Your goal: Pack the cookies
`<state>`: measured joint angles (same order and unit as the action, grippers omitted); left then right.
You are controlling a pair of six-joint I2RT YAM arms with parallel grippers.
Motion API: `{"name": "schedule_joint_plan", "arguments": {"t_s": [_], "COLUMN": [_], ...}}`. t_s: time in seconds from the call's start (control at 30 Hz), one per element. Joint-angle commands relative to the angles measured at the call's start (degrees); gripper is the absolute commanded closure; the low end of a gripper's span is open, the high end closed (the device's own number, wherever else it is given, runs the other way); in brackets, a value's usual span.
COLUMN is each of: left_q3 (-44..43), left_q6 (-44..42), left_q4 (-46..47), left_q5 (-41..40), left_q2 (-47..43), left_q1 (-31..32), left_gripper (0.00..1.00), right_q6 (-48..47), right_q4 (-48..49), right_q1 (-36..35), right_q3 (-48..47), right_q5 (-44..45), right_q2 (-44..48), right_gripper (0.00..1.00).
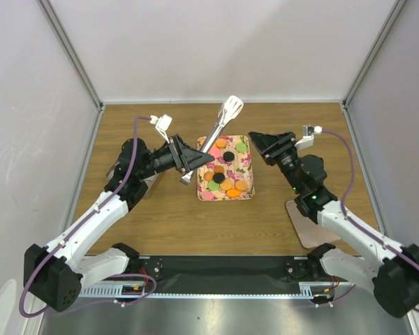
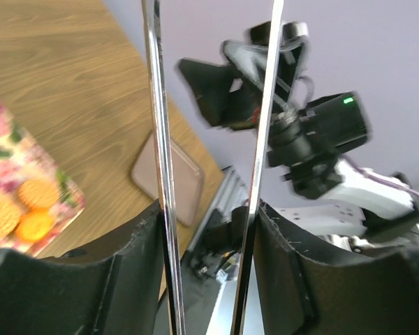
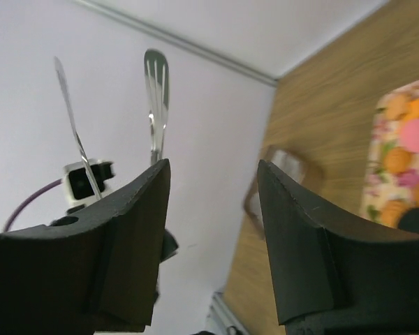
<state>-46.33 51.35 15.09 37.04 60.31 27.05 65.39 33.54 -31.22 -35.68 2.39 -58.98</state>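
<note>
The cookies (image 1: pixel 227 169), round discs in orange, pink, green and black, lie on a floral tray (image 1: pixel 204 197) in the middle of the table. My left gripper (image 1: pixel 186 155) is at the tray's left edge, holding a pair of metal tongs (image 1: pixel 220 125). The tongs' heads rise toward the back. In the left wrist view both tong arms (image 2: pixel 160 139) pass between my fingers (image 2: pixel 133 272). My right gripper (image 1: pixel 260 143) hovers open by the tray's right edge with nothing between its fingers (image 3: pixel 314 237). Some cookies (image 3: pixel 413 132) show at the right of the right wrist view.
A pinkish flat container (image 1: pixel 309 225) lies on the table at the right, partly under my right arm. Another such container (image 3: pixel 286 167) shows past my right fingers. White walls close in the wooden table (image 1: pixel 167 216) on three sides.
</note>
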Motion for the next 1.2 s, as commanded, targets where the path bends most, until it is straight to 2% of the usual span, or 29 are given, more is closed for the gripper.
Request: {"name": "schedule_joint_plan", "arguments": {"t_s": [0.0,0.2,0.37,0.5,0.8,1.17], "left_q3": [-3.2,-2.8,-4.1,-5.4,-10.6,-19.5], "left_q6": [-6.3,-14.1,-19.3,-22.6,-27.5,-29.3], "left_q4": [-9.2,-20.0,-29.1,-33.1,-38.2,-41.5], "left_q5": [-3.9,-15.3,-28.8,-35.4,-40.5,-45.7], "left_q2": [-2.3,-3.2,-0.7,2.7,12.4,26.1], "left_q1": [-0.3,1.2,4.9,8.2,12.1,15.8], "left_gripper": [0.48,0.5,0.49,0.49,0.5,0.51], "right_q6": [-9.0,-25.6,-34.3,-39.3,-43.1,-44.6], "right_q4": [-16.3,-35.3,-43.1,-45.7,-47.3,-48.1], "right_q1": [3.3,7.1,7.2,7.7,9.2,10.0], "right_q3": [-1.4,-6.5,-11.3,-13.1,-14.2,-13.2], "right_q5": [0.7,0.2,1.0,0.7,0.2,-0.7], "right_q2": [5.3,10.5,10.1,7.6,4.9,5.8], "right_gripper": [0.42,0.41,0.41,0.41,0.41,0.42]}}
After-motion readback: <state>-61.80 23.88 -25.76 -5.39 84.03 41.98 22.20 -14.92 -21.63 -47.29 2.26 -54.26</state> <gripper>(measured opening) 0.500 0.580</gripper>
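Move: The cookie tray that the left gripper's held tongs are going to is centred about 16 cm ahead of that gripper, 3 cm to its right and some 31 cm below. On it, the near black cookie is roughly 12 cm ahead and 1 cm right, the far black cookie some 20 cm ahead and 4 cm right; the metal tin stands about 17 cm ahead and 29 cm left. From the empty right gripper, the tray is about 9 cm ahead and 7 cm left, 31 cm below. Bring the left gripper down about 19 cm and slightly forward towards the cookie tray, rolling it nearly 60 degrees so the fingers swing from level to steeply down, and keep hold of the tongs. Meanwhile draw the open, empty right gripper down and to the right, away from the tongs, rolling its left side down. ##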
